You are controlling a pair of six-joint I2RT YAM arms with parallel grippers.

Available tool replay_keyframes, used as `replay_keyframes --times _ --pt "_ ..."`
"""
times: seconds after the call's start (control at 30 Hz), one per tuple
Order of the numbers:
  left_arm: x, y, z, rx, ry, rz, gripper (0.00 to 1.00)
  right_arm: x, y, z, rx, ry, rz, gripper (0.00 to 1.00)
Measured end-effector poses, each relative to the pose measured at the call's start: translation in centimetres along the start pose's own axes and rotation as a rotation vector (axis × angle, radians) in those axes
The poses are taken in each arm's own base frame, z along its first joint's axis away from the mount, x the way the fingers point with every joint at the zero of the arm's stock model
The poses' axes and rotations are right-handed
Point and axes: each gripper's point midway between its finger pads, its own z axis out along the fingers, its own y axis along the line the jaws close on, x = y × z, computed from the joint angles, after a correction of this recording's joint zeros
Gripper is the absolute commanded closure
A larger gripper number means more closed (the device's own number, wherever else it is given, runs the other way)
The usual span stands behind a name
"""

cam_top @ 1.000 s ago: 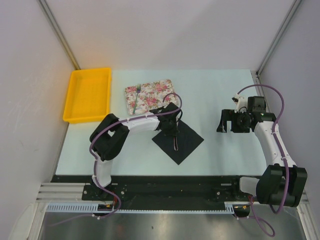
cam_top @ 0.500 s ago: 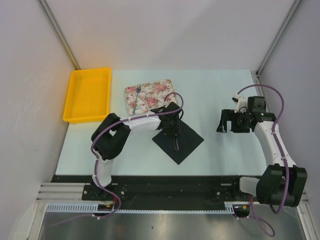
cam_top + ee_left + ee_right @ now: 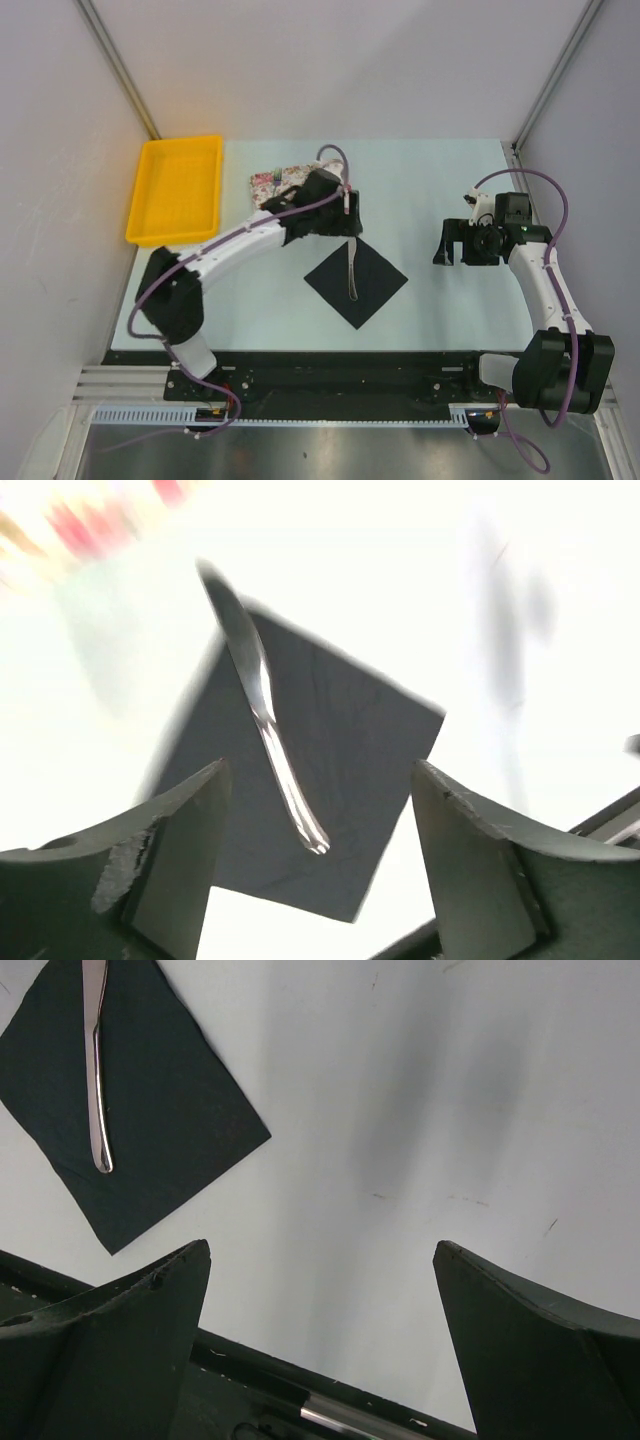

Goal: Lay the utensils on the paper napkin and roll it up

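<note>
The black paper napkin lies as a diamond on the table in front of the left arm. One silvery utensil, a knife, lies on it, its tip reaching past the napkin's far corner. My left gripper hovers open and empty just beyond that corner. In the left wrist view, blurred, its jaws stand wide apart above the napkin and knife. The fork lies on the floral tray, which the left arm partly hides. My right gripper is open and empty to the right; its wrist view shows the napkin and knife.
A yellow bin stands at the far left. The table's near edge, with a black rail, runs under the right gripper. Grey walls close in the back and sides.
My left gripper has risen off the napkin and drawn back toward the floral tray. The knife stays lying on the napkin. The right arm has not moved.
</note>
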Motion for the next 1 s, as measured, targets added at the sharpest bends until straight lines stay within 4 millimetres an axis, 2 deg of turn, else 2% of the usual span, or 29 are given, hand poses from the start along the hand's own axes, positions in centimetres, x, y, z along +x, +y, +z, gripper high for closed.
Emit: replay_keyframes --times 0.07,0.1,0.2,0.27,0.33,0.43,0.53,0.67,0.83,1.0 --pt "-3.3 0.6 -2.4 0.04 -0.081 0.034 0.22 0.0 0.0 0.0 -0.001 0.001 0.0 0.0" --pt "-5.5 1.1 -3.9 0.065 -0.135 0.062 0.23 0.0 0.0 0.0 -0.002 0.0 0.0 0.0" --pt "-10.4 5.6 -5.4 0.012 -0.219 0.069 0.26 0.0 0.1 0.0 -0.004 0.0 -0.002 0.0" --pt "-13.2 9.0 -5.5 -0.041 -0.244 0.083 0.29 0.0 0.2 0.0 -0.007 0.0 -0.003 0.0" --pt "-14.9 12.1 -4.9 -0.087 -0.24 0.089 0.32 0.0 0.3 0.0 -0.01 0.0 -0.003 0.0" --pt "-17.1 17.3 -2.6 -0.157 -0.205 0.079 0.4 0.0 0.3 0.0 -0.011 0.0 -0.004 0.0" --pt "-17.1 21.6 -0.1 -0.207 -0.14 0.056 0.47 0.0 0.3 0.0 -0.011 0.0 -0.005 0.0" --pt "-16.2 25.4 2.9 -0.26 -0.069 0.057 0.55 0.0 0.3 0.0 -0.011 0.0 -0.005 0.0" --pt "-14.4 27.2 5.6 -0.284 0.001 0.085 0.56 0.0 0.3 0.0 -0.011 0.0 -0.005 0.0" --pt "-14.0 28.3 7.7 -0.303 0.026 0.098 0.56 0.0 0.3 0.0 -0.01 0.0 -0.005 0.0"
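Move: The fork lies on the floral board, about 20 cm ahead of the left gripper, 20 cm to its left and 12 cm below it. The board's middle is about 21 cm ahead and 13 cm left. The knife, already released on the dark napkin, lies some 3 cm back and 1 cm right, with the napkin's middle about 9 cm back and 2 cm right. From the right gripper the fork is roughly 27 cm ahead and 45 cm left. Swing the empty left gripper away from the knife and napkin, forward and left by just over 20 cm each way, arching up about 8 cm first and then sinking some 16 cm from that peak over the fork. On the way roll its left side up some 15 degrees and narrow the fingers to a bit under half open, stopping just above the handle without touching it. ##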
